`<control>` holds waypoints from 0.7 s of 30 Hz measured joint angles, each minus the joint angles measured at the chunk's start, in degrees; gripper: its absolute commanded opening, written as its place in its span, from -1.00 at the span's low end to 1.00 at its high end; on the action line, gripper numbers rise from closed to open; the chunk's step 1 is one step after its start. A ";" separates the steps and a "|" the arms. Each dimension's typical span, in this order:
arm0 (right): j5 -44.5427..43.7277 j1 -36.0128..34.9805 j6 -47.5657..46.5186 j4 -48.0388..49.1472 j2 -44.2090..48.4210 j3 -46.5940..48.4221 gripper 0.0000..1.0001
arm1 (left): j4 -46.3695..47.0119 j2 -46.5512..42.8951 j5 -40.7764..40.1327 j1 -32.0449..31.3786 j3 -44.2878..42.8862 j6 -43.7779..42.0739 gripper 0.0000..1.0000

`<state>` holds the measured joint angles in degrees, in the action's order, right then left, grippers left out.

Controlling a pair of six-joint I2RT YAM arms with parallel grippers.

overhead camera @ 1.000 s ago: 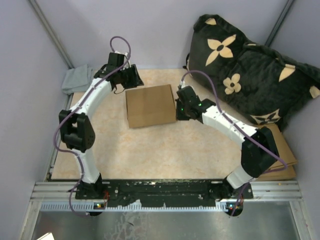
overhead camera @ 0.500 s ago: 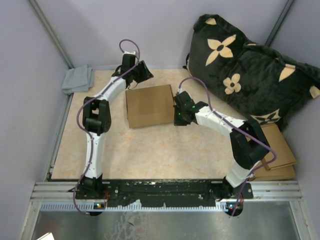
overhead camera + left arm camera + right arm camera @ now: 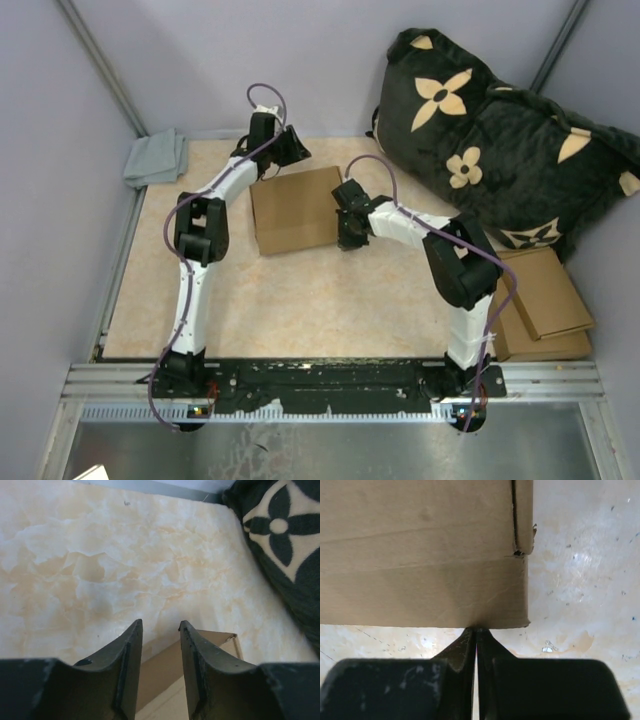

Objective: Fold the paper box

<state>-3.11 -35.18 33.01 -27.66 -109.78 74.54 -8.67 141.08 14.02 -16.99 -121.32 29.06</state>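
Note:
The paper box point(image 3: 298, 210) lies closed and flat-topped on the marbled table, a plain brown rectangle. My left gripper point(image 3: 290, 150) hovers over its far edge. In the left wrist view its fingers point(image 3: 130, 650) stand apart, with the box's far wall and corner point(image 3: 220, 641) showing between and below them; nothing is pinched. My right gripper point(image 3: 345, 218) is at the box's right side. In the right wrist view its shut tips point(image 3: 476, 629) touch the lower edge of the box's side wall point(image 3: 420, 555), holding nothing.
A black cushion with tan flowers point(image 3: 500, 130) fills the back right corner and shows in the left wrist view point(image 3: 285, 540). Stacked thicker cardboard pieces point(image 3: 545, 300) lie at the right edge. A grey cloth point(image 3: 155, 158) sits at the back left. Grey walls enclose the table.
The left arm swung right, from the box's far left corner to over its far edge, and its jaws narrowed a little. The right gripper slid left against the box's right side.

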 measured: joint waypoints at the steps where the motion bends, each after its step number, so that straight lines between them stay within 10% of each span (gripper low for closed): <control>1: -0.04 0.07 -0.04 -0.04 -0.33 0.83 -1.00 | -0.11 1.11 0.70 0.00 -0.85 -0.35 -0.31; 12: 0.42 1.99 -1.05 -0.70 -6.25 7.67 -1.00 | -3.87 5.18 11.02 0.37 -1.38 -2.60 -0.94; 21: 2.49 2.64 -1.88 -3.48 -8.68 11.52 -1.00 | 0.70 -0.87 14.93 2.01 9.92 -6.86 -1.00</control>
<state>-0.62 -32.53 31.14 -31.14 -118.45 86.06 -7.97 140.20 28.95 -14.98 -111.39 22.20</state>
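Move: The box lies flat between the hands; its middle is about 12 cm back, 1 cm to the left and 8 cm below the left hand, which hovers beyond the far side. From the right hand, low at the near edge by the right corner, the middle is some 8 cm ahead and 9 cm left. The grey cloth lies about 33 cm left of the left hand, level with it; the dark cushion's middle is roughly 42 cm right and 3 cm farther out. The box is turned between the two hands. The left drops about 5 cm beyond its far side while shutting its half-open fingers and swinging some 15 degrees clockwise, and draws back about 5 cm to bring the shut tips against the far wall; the right, shut throughout, pushes the near edge about 4 cm forward by the right corner, then holds there. ##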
